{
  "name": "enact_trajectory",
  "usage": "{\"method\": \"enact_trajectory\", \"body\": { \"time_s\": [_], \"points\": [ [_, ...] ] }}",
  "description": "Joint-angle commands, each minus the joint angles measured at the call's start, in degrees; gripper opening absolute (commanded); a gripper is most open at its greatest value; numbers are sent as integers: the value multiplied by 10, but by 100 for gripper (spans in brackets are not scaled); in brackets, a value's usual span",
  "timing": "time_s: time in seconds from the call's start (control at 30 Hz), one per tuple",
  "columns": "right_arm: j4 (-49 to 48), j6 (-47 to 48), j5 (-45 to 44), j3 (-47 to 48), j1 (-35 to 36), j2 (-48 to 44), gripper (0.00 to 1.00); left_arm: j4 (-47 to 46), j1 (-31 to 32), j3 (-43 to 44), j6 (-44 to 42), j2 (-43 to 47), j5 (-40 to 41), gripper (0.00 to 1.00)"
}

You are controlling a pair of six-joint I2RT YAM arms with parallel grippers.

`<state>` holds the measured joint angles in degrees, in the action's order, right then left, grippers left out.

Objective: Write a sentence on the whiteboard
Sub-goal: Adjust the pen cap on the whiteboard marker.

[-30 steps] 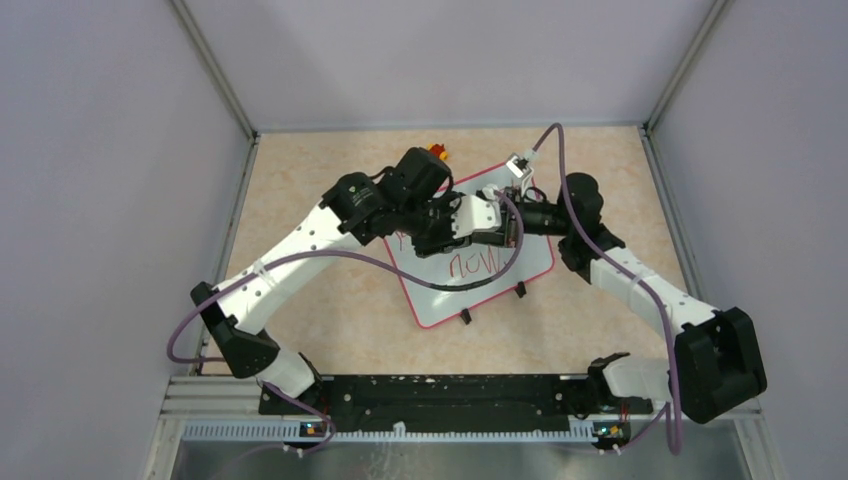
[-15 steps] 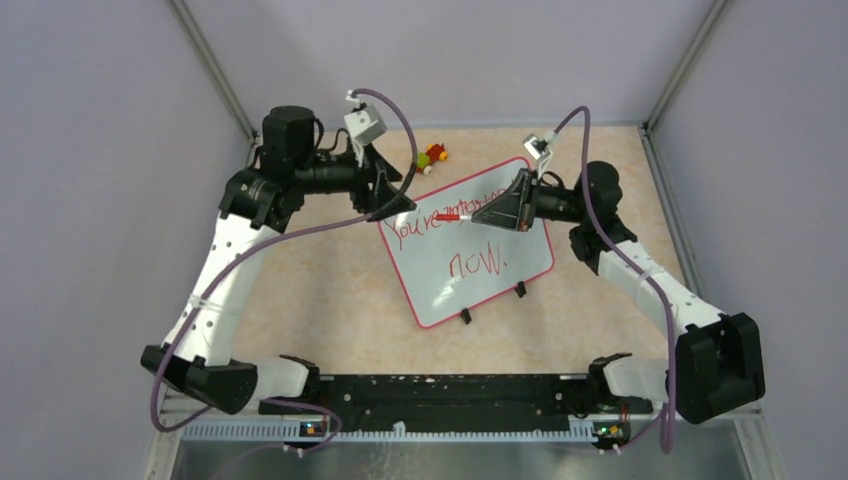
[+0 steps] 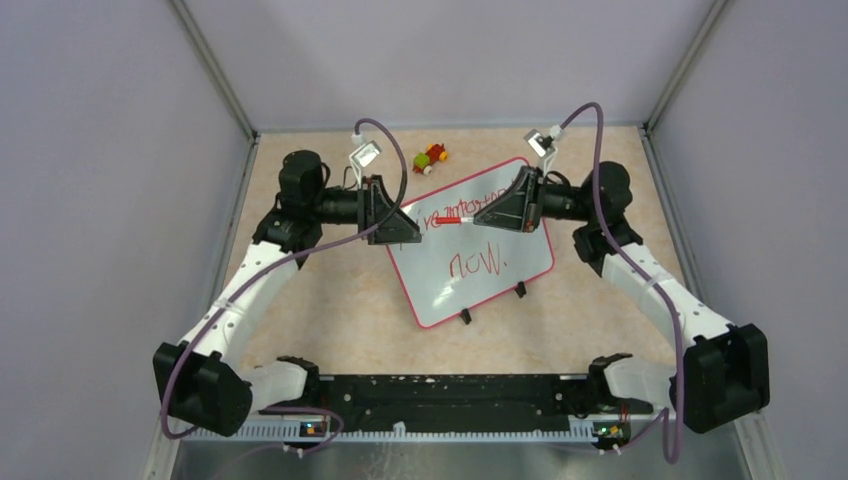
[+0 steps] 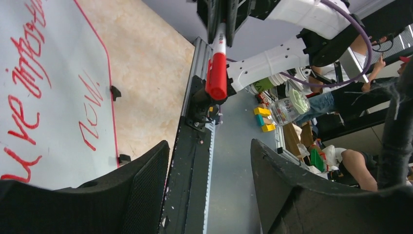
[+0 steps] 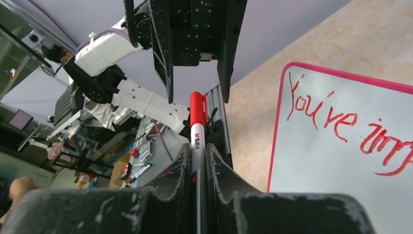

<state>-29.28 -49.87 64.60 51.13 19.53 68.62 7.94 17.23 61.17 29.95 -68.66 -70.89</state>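
The whiteboard (image 3: 500, 290) lies tilted on the table, pink-rimmed, also in the left wrist view (image 4: 58, 141) and the right wrist view (image 5: 331, 185). The sentence (image 3: 478, 264) is in red marker; its upper line (image 5: 336, 122) starts "You're im…", and a short lower word (image 4: 90, 114) sits under it. My right gripper (image 3: 478, 217) hovers over the board's far part, shut on a marker (image 5: 197, 129) whose red cap (image 4: 216, 73) points left. My left gripper (image 3: 408, 228) faces it from the left, open and holding nothing, a short gap away from the cap.
A small red, yellow and green toy (image 3: 432, 155) lies at the back of the table. Two black clips (image 3: 519, 290) stick out from the board's near edge. Grey walls close in three sides, and a black rail (image 3: 430, 392) runs along the near edge.
My left gripper was close to the right gripper a second ago. It opened, pulled back left, and now sits closer again. The right gripper stays shut on the marker.
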Motion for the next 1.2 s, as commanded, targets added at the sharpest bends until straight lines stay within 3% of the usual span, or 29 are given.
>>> {"method": "enact_trajectory", "body": {
  "time_s": [0.0, 0.7, 1.17],
  "points": [
    [-37, -17, 3, 29, 17, -5, 0, -127, 6, 0, 81, 18, -32, 66],
    [26, 37, -19, 59, 60, 19, 0, -89, 51, 36, 25, -14, -13, 51],
    [74, 80, -31, 73, 76, 32, 0, -63, 73, 52, -3, -27, -9, 19]
  ]
}}
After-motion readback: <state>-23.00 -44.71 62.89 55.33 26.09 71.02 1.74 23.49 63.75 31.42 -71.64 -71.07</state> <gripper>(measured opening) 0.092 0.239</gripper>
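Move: The marker's red cap, on the pen that the right hand holds, lies about 7 cm to the left hand's right, a centimetre ahead and one higher. From the right hand it is some 6 cm to the left, level ahead and barely above. The whiteboard's middle is roughly 30 cm below the left hand, 7 cm ahead and 10 cm right; its nearer-left black clip is about 9 cm back and 9 cm right, equally low. The cap and the opened left fingers are brought together, each hand going in about 3 cm: the right hand goes left and slightly back, keeping its pinch on the marker, while the left goes right after rising some 2 cm and easing back a little. The left fingers narrow throughout, faster at the end, and close around the cap's end from both sides. ##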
